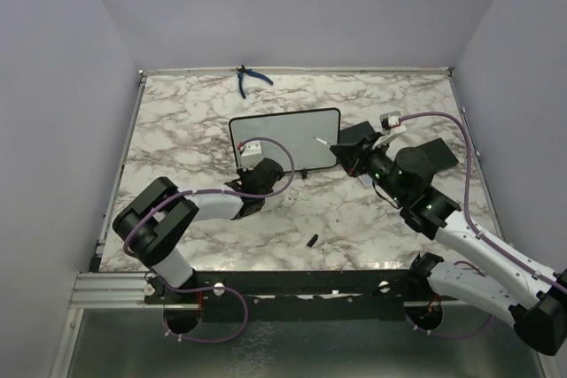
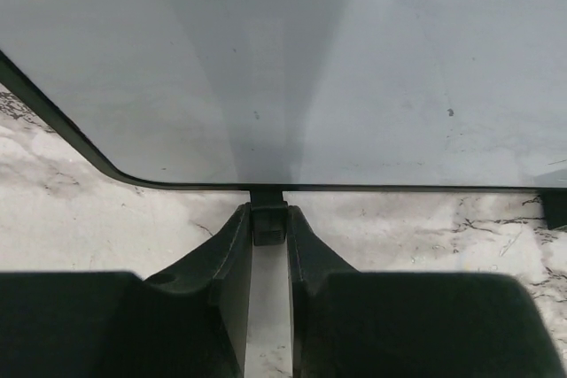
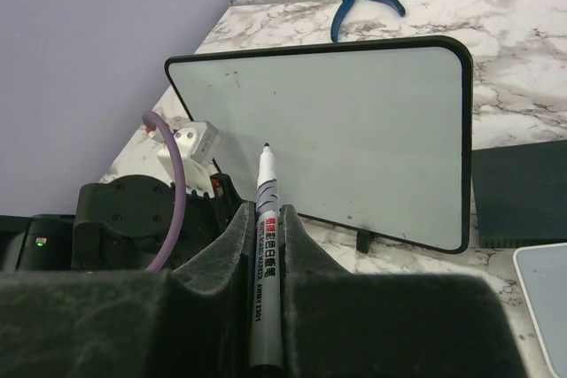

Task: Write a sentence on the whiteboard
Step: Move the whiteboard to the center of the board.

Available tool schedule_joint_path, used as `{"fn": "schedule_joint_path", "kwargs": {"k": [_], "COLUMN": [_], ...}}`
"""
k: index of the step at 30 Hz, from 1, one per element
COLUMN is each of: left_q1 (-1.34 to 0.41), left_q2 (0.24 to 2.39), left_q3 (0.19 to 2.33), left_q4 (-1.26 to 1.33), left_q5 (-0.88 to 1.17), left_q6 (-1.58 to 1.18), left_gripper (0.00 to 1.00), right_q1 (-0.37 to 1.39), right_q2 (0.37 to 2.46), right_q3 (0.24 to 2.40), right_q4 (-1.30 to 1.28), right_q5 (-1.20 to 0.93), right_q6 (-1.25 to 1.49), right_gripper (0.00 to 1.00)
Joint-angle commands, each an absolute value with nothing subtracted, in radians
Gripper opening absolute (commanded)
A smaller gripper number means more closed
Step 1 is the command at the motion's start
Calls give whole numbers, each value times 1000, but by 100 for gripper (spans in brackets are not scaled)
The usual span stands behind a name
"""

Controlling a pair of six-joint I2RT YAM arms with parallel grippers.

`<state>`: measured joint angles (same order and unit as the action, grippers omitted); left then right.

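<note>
The whiteboard (image 1: pixel 288 133) stands tilted on the marble table, white with a thin black frame. My left gripper (image 1: pixel 254 171) is at its near edge, opening around one small black foot (image 2: pixel 268 220) of the board (image 2: pixel 310 68). My right gripper (image 3: pixel 266 212) is shut on a white marker (image 3: pixel 266 254) with its black tip bare. The tip points at the lower part of the board (image 3: pixel 354 130); contact cannot be told. In the top view the marker (image 1: pixel 322 141) lies over the board's right side. The sentence is out of view; the board's face shows only faint specks.
Blue-handled pliers (image 1: pixel 251 79) lie at the far edge of the table. Flat black pads (image 1: pixel 440 151) sit right of the board, near my right arm. A small black cap (image 1: pixel 313 240) lies on the table in front. Grey walls enclose three sides.
</note>
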<state>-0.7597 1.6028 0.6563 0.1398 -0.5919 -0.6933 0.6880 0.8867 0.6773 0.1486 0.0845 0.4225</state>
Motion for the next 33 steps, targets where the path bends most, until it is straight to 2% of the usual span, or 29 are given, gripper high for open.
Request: {"fn": "schedule_joint_path", "kwargs": {"k": [1,4,7,15,21,24,29,33], "left_q1": [-781,-781,-781,-768,-668,-550,-353,-230], "left_q2": [1580,1529,1473,1331,1180,1151,1175,1209], "left_q3": [659,660,659,676,799,909,1057,1118], "left_q4": [90,63,27,-168,-387,-472,-475,-365], "left_q5": [-532,-525,-511,-381,-228,-144,-30,108], "left_q6": [-748,-728,-708,-638,-501,-400,-286,-296], "left_gripper": [31,46,55,66,67,66,66,66], "right_q1": [693,694,695,695,694,706,772,847], "right_q2": [869,865,863,876,892,928,1006,1087], "right_q3": [665,672,679,707,709,714,742,792], "right_q4": [127,125,119,92,122,149,204,252], "right_q5": [112,111,112,113,71,61,112,183], "right_q6": [436,433,428,411,391,391,371,341], "right_gripper": [0,0,0,0,0,0,0,0]}}
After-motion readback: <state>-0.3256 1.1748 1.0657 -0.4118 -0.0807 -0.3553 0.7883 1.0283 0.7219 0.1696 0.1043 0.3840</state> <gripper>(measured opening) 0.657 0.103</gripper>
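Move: The whiteboard stands centred, its left foot still pinched between the left fingertips; its middle is about 7 cm right of that hand, 6 ahead and 8 higher. The pliers lie roughly 28 cm ahead of the left hand and 3 left, the black cap some 15 cm back and 13 right. From the right hand, which holds the marker, the board's middle is about 11 cm ahead, 10 left and 17 below. The whiteboard's left foot is let go: the left fingers open wide and draw back about 4 cm while beginning to rise, then the hand climbs quickly to some 21 cm up, swinging left and forward past the board's left end. The right hand, still gripping the marker, barely moves until near the end, then shifts 4 cm left and a little down, towards the board. ##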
